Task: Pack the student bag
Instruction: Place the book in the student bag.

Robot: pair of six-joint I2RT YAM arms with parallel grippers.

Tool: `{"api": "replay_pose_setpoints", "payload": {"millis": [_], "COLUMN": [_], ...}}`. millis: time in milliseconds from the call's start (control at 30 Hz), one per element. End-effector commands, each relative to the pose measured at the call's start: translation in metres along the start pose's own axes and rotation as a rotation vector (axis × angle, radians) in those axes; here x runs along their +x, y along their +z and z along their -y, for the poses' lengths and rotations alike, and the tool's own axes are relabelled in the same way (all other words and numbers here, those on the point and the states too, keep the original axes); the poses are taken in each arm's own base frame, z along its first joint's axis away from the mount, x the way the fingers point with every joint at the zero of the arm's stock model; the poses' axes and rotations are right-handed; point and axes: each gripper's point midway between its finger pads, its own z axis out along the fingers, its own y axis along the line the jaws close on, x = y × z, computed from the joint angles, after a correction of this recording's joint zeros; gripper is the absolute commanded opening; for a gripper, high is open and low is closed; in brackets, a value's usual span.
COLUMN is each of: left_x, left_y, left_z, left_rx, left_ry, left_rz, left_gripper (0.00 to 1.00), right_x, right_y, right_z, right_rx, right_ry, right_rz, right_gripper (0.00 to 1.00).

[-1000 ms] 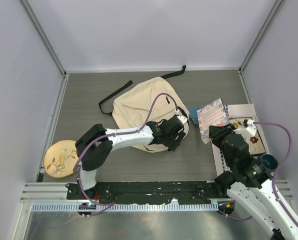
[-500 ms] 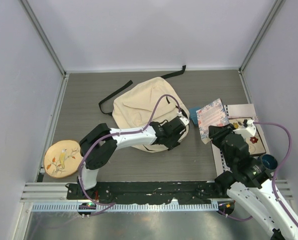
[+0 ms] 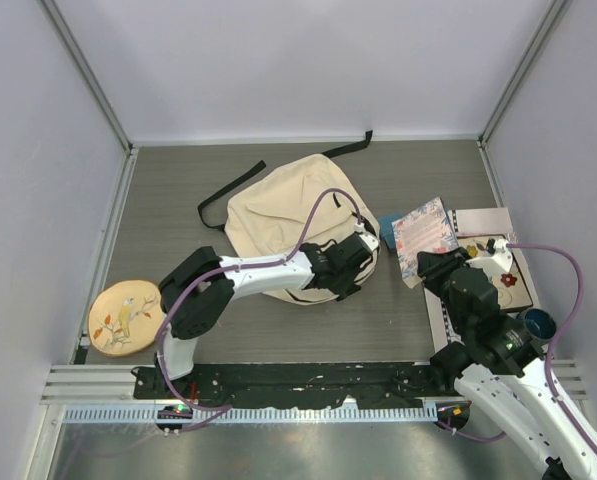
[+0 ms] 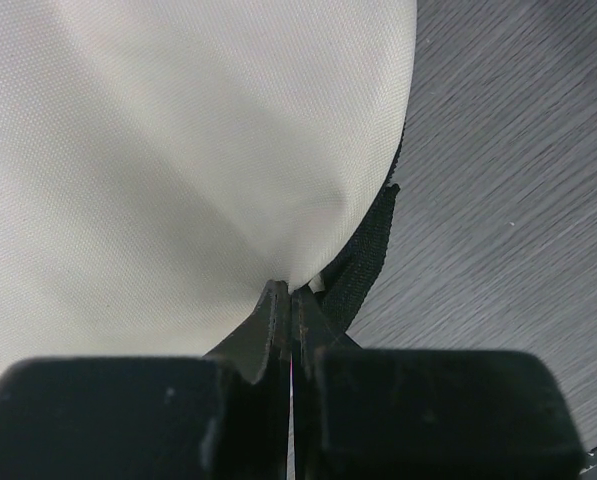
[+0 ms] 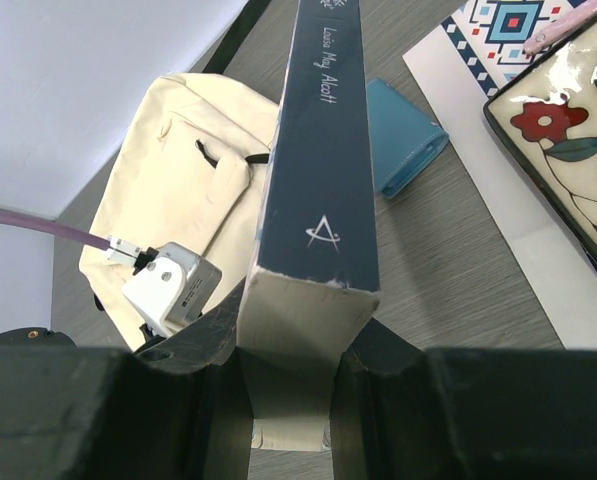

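The student bag (image 3: pixel 278 215) is a cream fabric backpack lying flat in the middle of the table, with black straps (image 3: pixel 223 195) trailing to the back and left. My left gripper (image 3: pixel 340 275) is at its near right edge. In the left wrist view its jaws (image 4: pixel 291 297) are shut, pinching a fold of the cream fabric (image 4: pixel 178 150) beside a black strap (image 4: pixel 368 255). My right gripper (image 5: pixel 296 340) is shut on a thick book (image 5: pixel 323 150) with a dark blue spine. It holds the book (image 3: pixel 426 228) just right of the bag.
A teal case (image 3: pixel 389 227) lies between the bag and the book. A flowered tray (image 3: pixel 503 270) on a patterned sheet (image 3: pixel 483 222) and a dark blue cup (image 3: pixel 536 323) sit at the right. A round bird plaque (image 3: pixel 123 317) lies near left. Walls enclose the table.
My left gripper has closed from open onto the bag's edge fabric and shifted slightly. The right arm and the book have not moved.
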Motion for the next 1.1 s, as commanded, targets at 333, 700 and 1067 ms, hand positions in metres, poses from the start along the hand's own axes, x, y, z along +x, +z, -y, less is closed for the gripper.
{"api": "replay_pose_setpoints", "payload": {"millis": [333,700,1067], "left_x": [-0.078,-0.122,-0.146], "left_y": [-0.082,-0.143,-0.182], "left_z": [-0.033,-0.072,-0.072], "left_rx": [-0.003,0.001,0.042], "left_ry": [-0.153,-0.309,-0.363], "left_rz": [0.225,0.399,0.510], "left_gripper": [0.00,0.00,0.00], "right_x": [-0.030,0.001,0.040], "right_y": [-0.008,-0.017,-0.027], "right_z": [-0.020,-0.013,-0.045], "right_rx": [-0.072,-0.095,-0.286], "right_ry": [0.117,0.171,0.227], "right_rz": [0.103,-0.033,-0.234], "right_gripper": [0.01,0.01,0.01]}}
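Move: The left fingers are already shut on the front edge of the student bag's top layer, with the bag's middle roughly 13 cm ahead and 10 cm to the left. From the right hand, the bag's middle is about 15 cm ahead, 27 cm left and 17 cm below. The book in its grip is centred some 6 cm ahead of that hand. The blue wallet lies about 16 cm ahead of the right hand, 9 cm left and 19 cm below. Still pinching the cloth beside the zipper, the left hand peels the bag's top layer up by about 17 cm, also carrying it forward and left, its wrist tilting some 25 degrees as it rises. From midway the right hand, keeping its grip on the book, sinks about 4 cm while easing back and left, turning the book slightly counter-clockwise towards the opening. ##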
